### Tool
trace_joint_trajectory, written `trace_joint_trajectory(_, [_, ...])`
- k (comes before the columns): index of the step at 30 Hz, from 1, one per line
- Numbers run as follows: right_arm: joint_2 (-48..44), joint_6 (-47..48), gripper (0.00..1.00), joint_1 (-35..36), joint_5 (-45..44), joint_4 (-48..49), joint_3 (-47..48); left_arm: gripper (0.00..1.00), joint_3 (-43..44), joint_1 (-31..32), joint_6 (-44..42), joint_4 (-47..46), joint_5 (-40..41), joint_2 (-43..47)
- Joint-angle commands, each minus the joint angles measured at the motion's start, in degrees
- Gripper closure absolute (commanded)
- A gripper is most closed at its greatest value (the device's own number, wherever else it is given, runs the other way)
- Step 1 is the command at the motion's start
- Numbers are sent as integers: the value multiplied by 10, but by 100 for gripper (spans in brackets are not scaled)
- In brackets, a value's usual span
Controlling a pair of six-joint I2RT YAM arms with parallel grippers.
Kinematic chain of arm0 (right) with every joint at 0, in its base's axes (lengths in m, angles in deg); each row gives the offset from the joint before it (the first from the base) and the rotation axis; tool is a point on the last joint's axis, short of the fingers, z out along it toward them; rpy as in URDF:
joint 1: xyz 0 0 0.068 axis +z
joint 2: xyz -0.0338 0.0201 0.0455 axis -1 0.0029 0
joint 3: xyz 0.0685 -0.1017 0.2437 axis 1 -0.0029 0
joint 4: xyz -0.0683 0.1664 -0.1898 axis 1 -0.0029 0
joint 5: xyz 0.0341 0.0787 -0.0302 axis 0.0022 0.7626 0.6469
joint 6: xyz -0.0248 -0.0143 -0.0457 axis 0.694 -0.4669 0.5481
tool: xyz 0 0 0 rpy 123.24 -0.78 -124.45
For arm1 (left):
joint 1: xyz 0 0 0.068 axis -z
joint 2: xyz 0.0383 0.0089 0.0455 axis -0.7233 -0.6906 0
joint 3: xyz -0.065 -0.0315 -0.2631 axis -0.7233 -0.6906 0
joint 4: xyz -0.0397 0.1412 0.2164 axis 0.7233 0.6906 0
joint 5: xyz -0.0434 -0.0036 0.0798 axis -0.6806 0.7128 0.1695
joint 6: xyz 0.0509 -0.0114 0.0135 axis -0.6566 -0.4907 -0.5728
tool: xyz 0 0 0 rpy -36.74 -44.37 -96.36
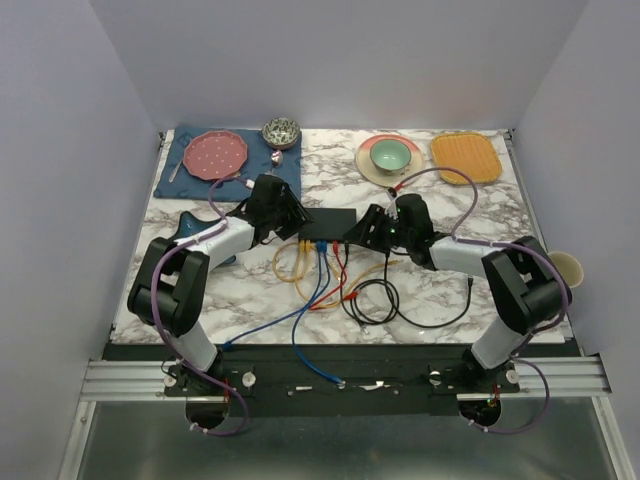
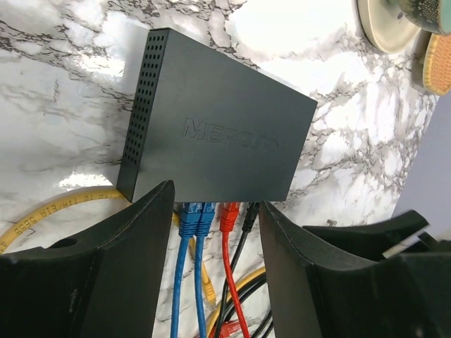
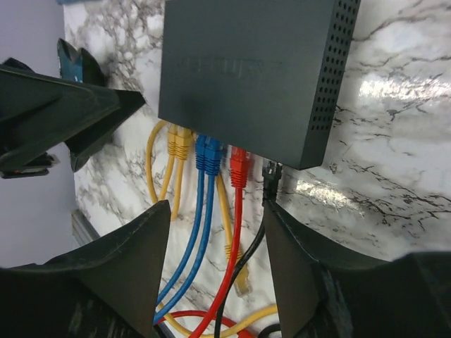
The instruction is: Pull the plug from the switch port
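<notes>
The switch is a flat matte-black box at mid-table, with its sockets on the near edge. In the right wrist view the switch holds two yellow plugs, two blue plugs, a red plug and a black plug. My right gripper stands open over the cables, its right finger close beside the black plug. My left gripper is open too, straddling the blue plugs, red plug and black plug below the switch. Neither gripper holds anything.
Loose yellow, blue, red and black cables trail toward the near edge, and one unplugged yellow end lies on the marble. A dark blue star dish sits left; a pink plate, green cup and orange mat are at the back.
</notes>
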Motion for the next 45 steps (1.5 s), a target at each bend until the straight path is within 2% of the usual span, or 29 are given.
trace_joint_trajectory(1, [65, -38, 37, 2, 53, 45, 10, 39, 17, -12, -9, 19, -4, -22])
trace_joint_trajectory(12, [124, -52, 37, 2, 46, 50, 31, 40, 11, -15, -5, 13, -20, -42])
trace_joint_trajectory(20, [176, -100, 42, 2, 42, 134, 19, 40, -1, -15, -4, 6, -24, -34])
trace_joint_trajectory(27, [184, -143, 57, 1, 53, 232, -21, 40, -7, -15, -5, 6, -29, -30])
trace_joint_trajectory(33, [182, -171, 64, -5, 57, 279, -41, 40, -8, -15, -1, -1, -35, -34])
trace_joint_trajectory(45, [219, -249, 62, -23, 68, 359, -55, 40, -20, -15, 4, -11, -44, -37])
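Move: The black plug in the switch's right end lies about 1 cm ahead of the open right gripper, 3 cm to its left and some 6 cm below. The red plug sits 2 cm farther left in the same row, and the blue pair about 6 cm left of the black one. The switch's middle is about 6 cm ahead and 7 cm left of the hand. From the left gripper the black plug lies roughly 9 cm right, 2 cm back and 6 cm down. Drop the right gripper about 5 cm to the black plug at the switch's right end, easing some 2 cm left and slightly forward. Tip its fingers down and roll its left side up, about 20 degrees in all, while narrowing them by nearly half around the plug. Lower the left gripper about 2.5 cm towards the switch's front left corner, fingers open. ##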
